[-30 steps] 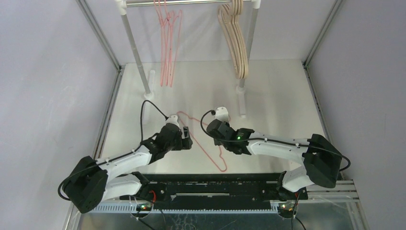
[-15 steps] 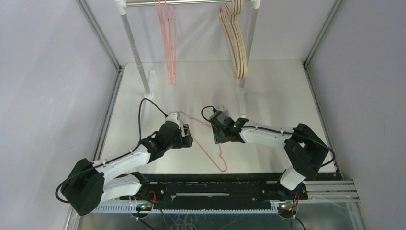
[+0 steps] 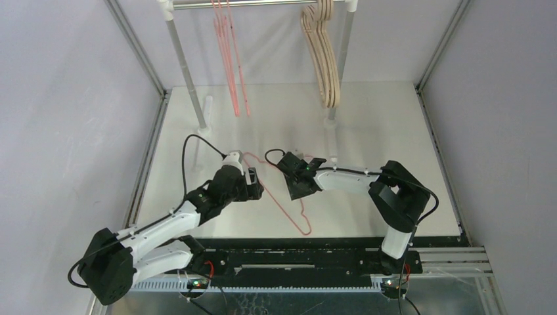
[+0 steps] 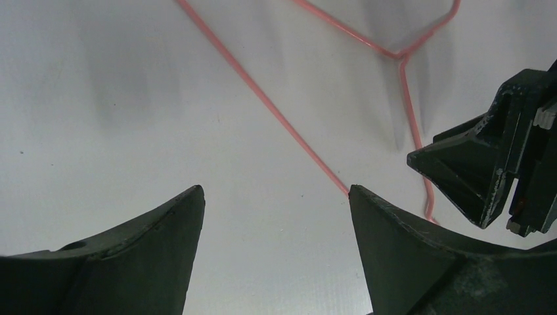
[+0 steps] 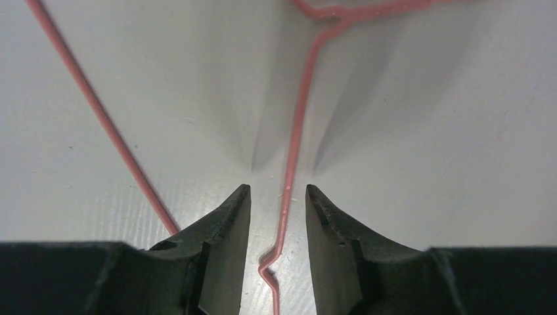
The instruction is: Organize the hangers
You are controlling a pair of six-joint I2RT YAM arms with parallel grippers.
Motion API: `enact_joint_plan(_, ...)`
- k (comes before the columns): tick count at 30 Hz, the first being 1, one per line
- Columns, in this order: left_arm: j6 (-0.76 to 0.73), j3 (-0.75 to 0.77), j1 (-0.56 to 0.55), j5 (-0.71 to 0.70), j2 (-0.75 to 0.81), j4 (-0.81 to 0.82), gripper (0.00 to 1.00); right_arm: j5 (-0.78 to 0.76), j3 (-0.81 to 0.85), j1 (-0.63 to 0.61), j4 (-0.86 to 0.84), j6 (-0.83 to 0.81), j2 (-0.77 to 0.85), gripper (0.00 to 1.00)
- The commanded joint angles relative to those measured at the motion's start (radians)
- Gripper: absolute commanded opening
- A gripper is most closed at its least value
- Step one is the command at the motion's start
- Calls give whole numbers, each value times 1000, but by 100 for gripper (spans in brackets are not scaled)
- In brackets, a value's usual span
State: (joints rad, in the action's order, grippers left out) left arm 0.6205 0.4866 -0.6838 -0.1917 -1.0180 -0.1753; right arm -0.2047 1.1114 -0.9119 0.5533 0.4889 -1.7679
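Note:
One pink wire hanger (image 3: pixel 304 226) lies flat on the white table (image 3: pixel 381 131). My right gripper (image 3: pixel 297 189) is low over it. In the right wrist view its fingers straddle the hanger's wire (image 5: pixel 293 147) with a narrow gap and do not touch it. My left gripper (image 3: pixel 256 186) is wide open and empty just left of the hanger, whose side wire (image 4: pixel 276 115) runs past its tips. More pink wire hangers (image 3: pixel 230 59) and several beige wooden hangers (image 3: pixel 326 62) hang on the rail (image 3: pixel 263 3).
The rail stands on two silver posts (image 3: pixel 187 79) with white feet at the back of the table. Grey walls close in the left and right sides. My right gripper (image 4: pixel 492 170) shows close at the edge of the left wrist view.
My right arm has turned and lowered its gripper over the lying hanger's wire. The left gripper shifted slightly. The hanging pink hangers are swinging.

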Motion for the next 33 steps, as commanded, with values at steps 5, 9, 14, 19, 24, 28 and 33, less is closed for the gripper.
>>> enact_joint_plan(5, -9, 19, 4, -28, 25, 5, 85, -15, -46, -24, -10, 27, 17, 43)
enact_joint_plan(9, -9, 18, 4, -22, 14, 7, 85, -23, -92, -34, -24, 64, 35, 42)
enact_joint_plan(14, -7, 15, 4, -23, 13, 7, 85, -4, -149, -41, -59, 89, 41, 37)
enact_joint_plan(19, -7, 11, 4, -27, 19, 1, 85, -24, -163, -54, -77, 101, -3, 30)
enact_joint_plan(24, -4, 2, 4, -36, 40, -9, 85, -10, -179, -59, -111, 107, -54, 14)
enact_joint_plan(28, -7, 9, 4, -41, 46, -27, 85, -37, -181, -58, -105, 112, -66, 0)
enact_joint_plan(33, -3, 8, 4, -40, 35, -20, 84, -115, -183, -69, -94, 94, -24, 0)
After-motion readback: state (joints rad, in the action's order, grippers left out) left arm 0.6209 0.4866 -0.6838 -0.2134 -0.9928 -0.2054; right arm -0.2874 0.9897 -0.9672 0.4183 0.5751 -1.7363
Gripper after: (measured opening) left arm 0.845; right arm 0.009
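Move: The shoulder rod of the pink hanger lies almost right under the right hand, within 1 cm of it front to back, about 2 cm below, between the half-open fingers. The hanger's long bottom bar crosses the table some 6 cm to the left, its hook lies about 10 cm ahead and 3 cm to the right, and its nearest corner 10 cm back and 3 cm right. From the left hand the rod is roughly 11 cm right, 2 cm back, 7 cm down. Back by about 2 cm, down 1.5 cm and slightly right, the right hand settles low astride the hanger's shoulder rod, then eases about 1 cm forward and 1 cm left as its half-open fingers close fully, the tips pinching the rod near the table. The wrist turns hardly at all. ##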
